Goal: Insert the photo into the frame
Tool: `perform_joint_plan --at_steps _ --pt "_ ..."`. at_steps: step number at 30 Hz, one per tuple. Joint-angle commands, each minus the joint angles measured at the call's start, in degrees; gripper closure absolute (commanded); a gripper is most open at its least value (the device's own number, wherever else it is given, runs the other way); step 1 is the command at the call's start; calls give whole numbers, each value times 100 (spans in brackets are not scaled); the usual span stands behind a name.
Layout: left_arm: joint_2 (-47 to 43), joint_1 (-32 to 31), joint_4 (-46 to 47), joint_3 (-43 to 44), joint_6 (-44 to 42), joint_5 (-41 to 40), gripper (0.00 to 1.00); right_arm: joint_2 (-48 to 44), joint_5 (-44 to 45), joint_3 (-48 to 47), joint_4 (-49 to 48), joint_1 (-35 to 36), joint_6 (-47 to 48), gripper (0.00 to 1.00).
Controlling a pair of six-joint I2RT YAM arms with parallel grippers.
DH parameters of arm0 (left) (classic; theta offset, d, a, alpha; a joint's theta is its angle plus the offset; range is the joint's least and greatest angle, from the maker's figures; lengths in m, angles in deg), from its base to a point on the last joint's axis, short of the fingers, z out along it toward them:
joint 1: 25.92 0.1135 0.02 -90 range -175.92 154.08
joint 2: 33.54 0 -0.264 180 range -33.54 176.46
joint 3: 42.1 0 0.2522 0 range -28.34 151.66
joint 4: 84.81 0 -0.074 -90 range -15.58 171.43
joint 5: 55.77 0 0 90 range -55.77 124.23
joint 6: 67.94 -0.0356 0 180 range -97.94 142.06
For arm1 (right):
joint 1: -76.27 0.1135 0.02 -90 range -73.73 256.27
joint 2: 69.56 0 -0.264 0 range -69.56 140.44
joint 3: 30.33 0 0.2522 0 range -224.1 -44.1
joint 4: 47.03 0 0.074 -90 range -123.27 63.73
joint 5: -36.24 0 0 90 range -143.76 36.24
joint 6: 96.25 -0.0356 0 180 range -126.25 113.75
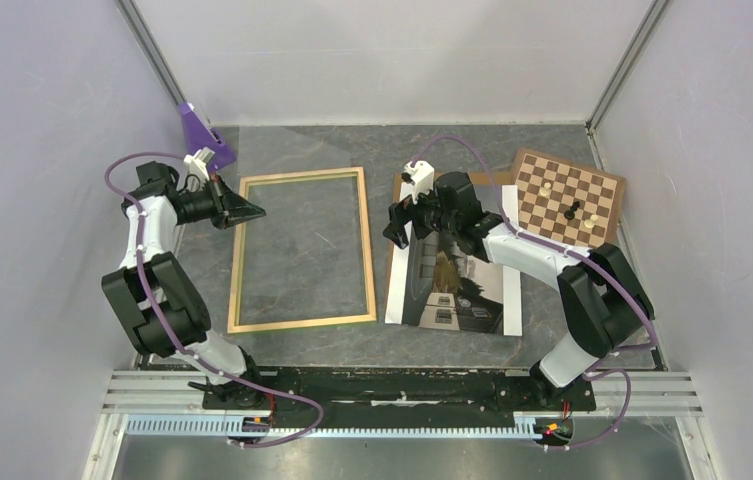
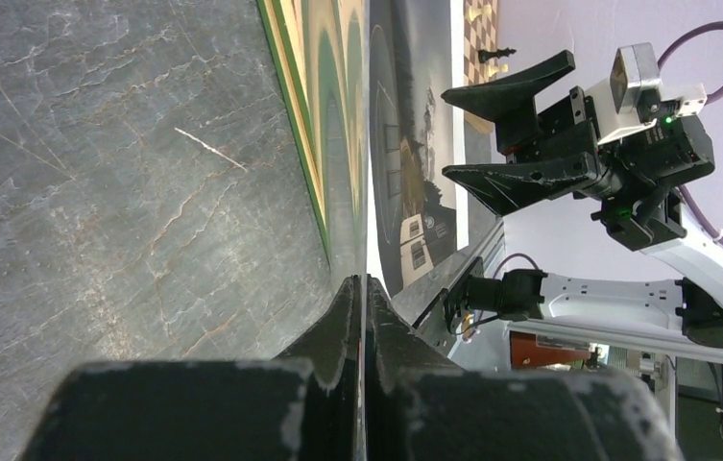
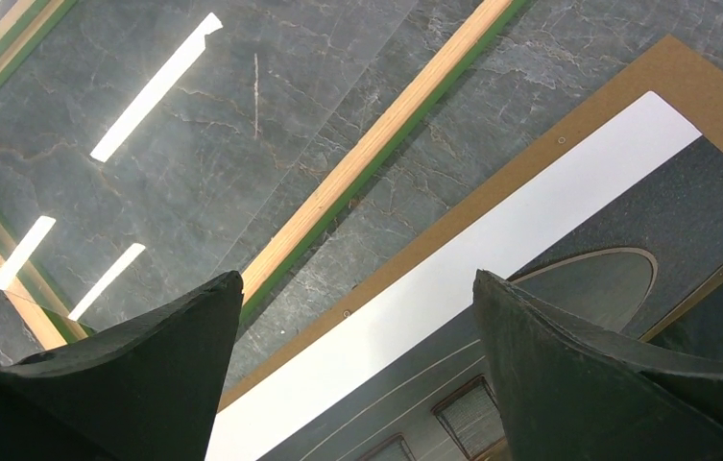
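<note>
The frame (image 1: 301, 250) lies flat left of centre, pale wood face up; its rail (image 3: 376, 144) shows a green underside. My left gripper (image 1: 257, 212) hangs over the frame's far left corner, shut on the edge of a thin clear sheet (image 3: 194, 125) that stands tilted above the frame. That sheet runs edge-on out of the left gripper (image 2: 367, 283). The photo (image 1: 452, 290), a dark scene with white strips, rests picture side up on a brown hardboard panel (image 3: 693, 86). My right gripper (image 3: 357, 288) hovers open over the photo's far left part, touching nothing.
A chessboard (image 1: 564, 197) with a few pieces sits at the back right, close to the right arm. A purple holder (image 1: 197, 130) stands at the back left corner. White walls close in the table on three sides.
</note>
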Motion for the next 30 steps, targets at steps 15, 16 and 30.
perform_joint_plan --at_steps 15,16,30 --pt "132 -153 3 185 424 348 98 627 441 -398 -174 444 -209 18" --pt "150 -154 -54 217 376 346 98 703 429 -442 -174 468 -241 19" --pt "371 -153 -727 464 -501 350 98 1612 270 -1155 -12 640 -561 44"
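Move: The frame's right rail runs level with the right hand, about 7 cm to its left and some 11 cm below. The clear sheet's right edge lies roughly 3 cm past that rail to the left. The photo's middle is about 15 cm to the right hand's right, 5 cm nearer and 12 cm below. From the left hand, the same rail is some 25 cm to the right, 3 cm back and 18 cm below. Left and down in about equal parts, roughly 5 cm each, the right hand leaves the photo's left margin for the frame's right rail, drawing back a centimetre and then recovering it. Its fingers close from almost wide open to a little over half, holding nothing, while the wrist tips slightly down. The left hand keeps its pinch on the clear sheet, nearly still, easing about 1 cm to the right. ##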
